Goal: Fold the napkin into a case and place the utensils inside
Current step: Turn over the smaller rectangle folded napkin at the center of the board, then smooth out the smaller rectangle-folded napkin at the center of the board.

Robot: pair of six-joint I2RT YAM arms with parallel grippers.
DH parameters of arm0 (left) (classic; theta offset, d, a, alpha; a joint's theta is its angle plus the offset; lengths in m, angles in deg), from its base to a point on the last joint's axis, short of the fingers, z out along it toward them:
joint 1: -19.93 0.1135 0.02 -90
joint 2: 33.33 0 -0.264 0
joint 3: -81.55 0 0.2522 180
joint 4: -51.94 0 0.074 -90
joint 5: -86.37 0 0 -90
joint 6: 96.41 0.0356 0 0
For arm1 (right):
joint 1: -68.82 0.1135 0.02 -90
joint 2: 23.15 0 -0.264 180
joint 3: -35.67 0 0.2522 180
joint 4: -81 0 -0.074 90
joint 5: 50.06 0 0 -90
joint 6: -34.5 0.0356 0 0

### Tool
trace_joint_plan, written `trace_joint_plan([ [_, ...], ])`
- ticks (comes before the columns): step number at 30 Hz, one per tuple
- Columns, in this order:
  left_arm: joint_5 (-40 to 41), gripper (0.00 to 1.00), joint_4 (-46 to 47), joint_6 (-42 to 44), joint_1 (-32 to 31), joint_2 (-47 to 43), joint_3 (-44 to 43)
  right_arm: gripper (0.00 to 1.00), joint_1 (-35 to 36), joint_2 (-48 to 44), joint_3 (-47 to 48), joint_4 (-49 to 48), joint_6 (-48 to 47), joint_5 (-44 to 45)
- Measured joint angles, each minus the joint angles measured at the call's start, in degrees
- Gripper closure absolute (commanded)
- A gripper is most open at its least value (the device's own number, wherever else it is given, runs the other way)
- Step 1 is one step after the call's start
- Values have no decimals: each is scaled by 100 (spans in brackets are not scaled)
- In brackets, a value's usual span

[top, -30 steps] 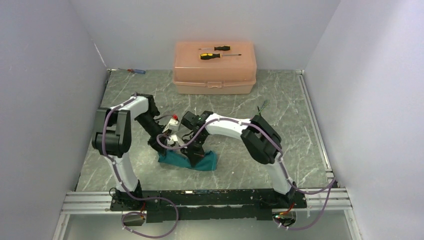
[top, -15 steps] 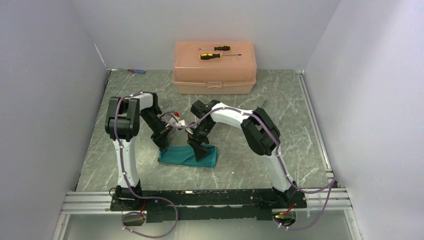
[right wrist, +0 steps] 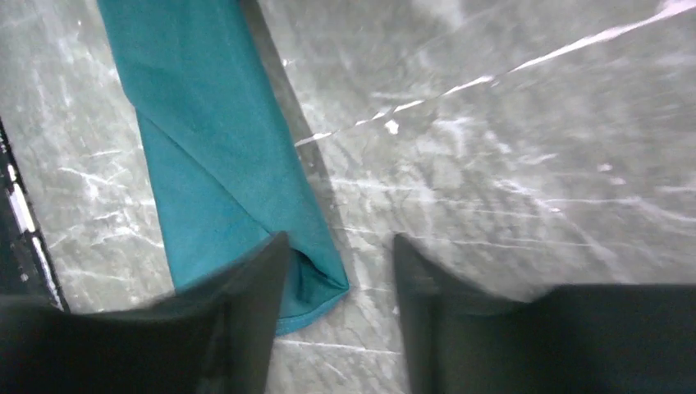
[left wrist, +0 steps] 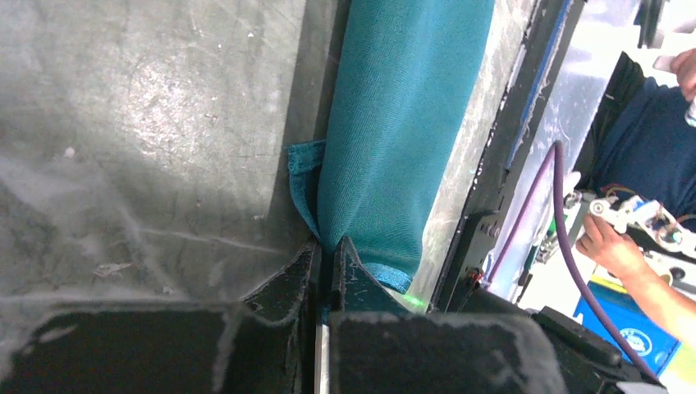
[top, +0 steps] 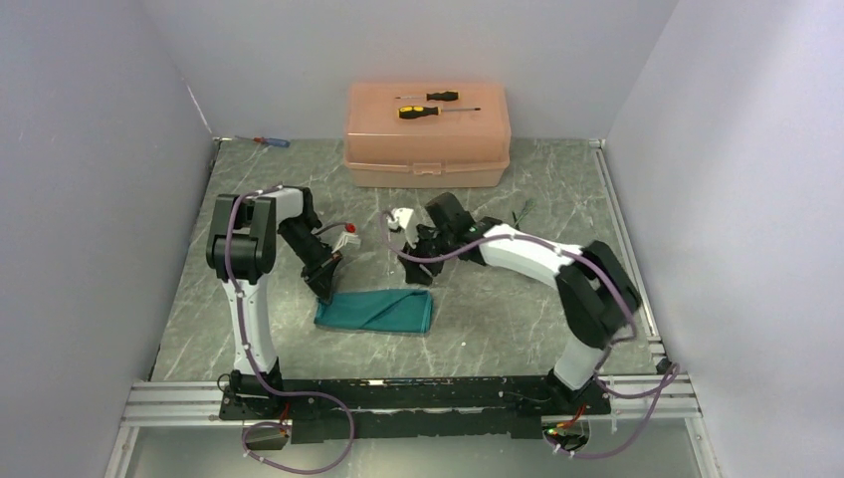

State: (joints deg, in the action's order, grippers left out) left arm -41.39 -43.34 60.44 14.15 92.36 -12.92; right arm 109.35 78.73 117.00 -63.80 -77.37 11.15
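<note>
The teal napkin lies on the table as a long narrow folded strip, in front of both arms. My left gripper is shut on its left end. In the left wrist view the jaws pinch the cloth edge and the napkin stretches away from them. My right gripper hangs open just behind the strip's right end. In the right wrist view it holds nothing, and the napkin has its corner beside the left finger. A small green thing lies at the back right. The spoon I cannot pick out.
A peach plastic box stands at the back with two yellow-and-black screwdrivers on its lid. A small red-and-blue screwdriver lies in the back left corner. Grey walls close three sides. A metal rail runs along the near edge.
The right gripper opened, let go of the napkin and pulled up and back from it. The left gripper moved down with the cloth's end, and the napkin now lies flat and stretched.
</note>
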Motion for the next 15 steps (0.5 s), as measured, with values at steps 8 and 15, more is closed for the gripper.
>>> trace_joint_plan([
  [8,59,97,844,-922,7,-610,505,100,111,-1366,-1784,-3045,1696,308],
  [15,256,89,1405,-1311,-17,-1084,894,100,1126,-426,-2039,-5075,2662,81],
])
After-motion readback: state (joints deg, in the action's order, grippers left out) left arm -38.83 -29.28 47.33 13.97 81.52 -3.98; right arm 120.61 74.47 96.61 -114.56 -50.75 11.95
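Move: The folded napkin lies beneath and nearer the base than the right hand, its middle about 8 cm to that hand's left, 6 cm back and 6 cm down. Its right end is 4 cm right and 6 cm back of the hand. The big pink box stands about 30 cm ahead and 3 cm to the right. For the left hand, already pinching the napkin's left end, the napkin's middle is some 10 cm right and 2 cm back. The right hand first lifts about 5 cm clear of the napkin's right part while its wide-open fingers shut on nothing, then swings some 9 cm left and 5 cm back over the napkin's middle, sinking slightly late on as the wrist rolls nearly 30 degrees so that the closed fingers point leftward and much more level. The left hand keeps its pinch on the napkin's left end, staying low and almost in place, with only about a 10-degree turn of the wrist. ##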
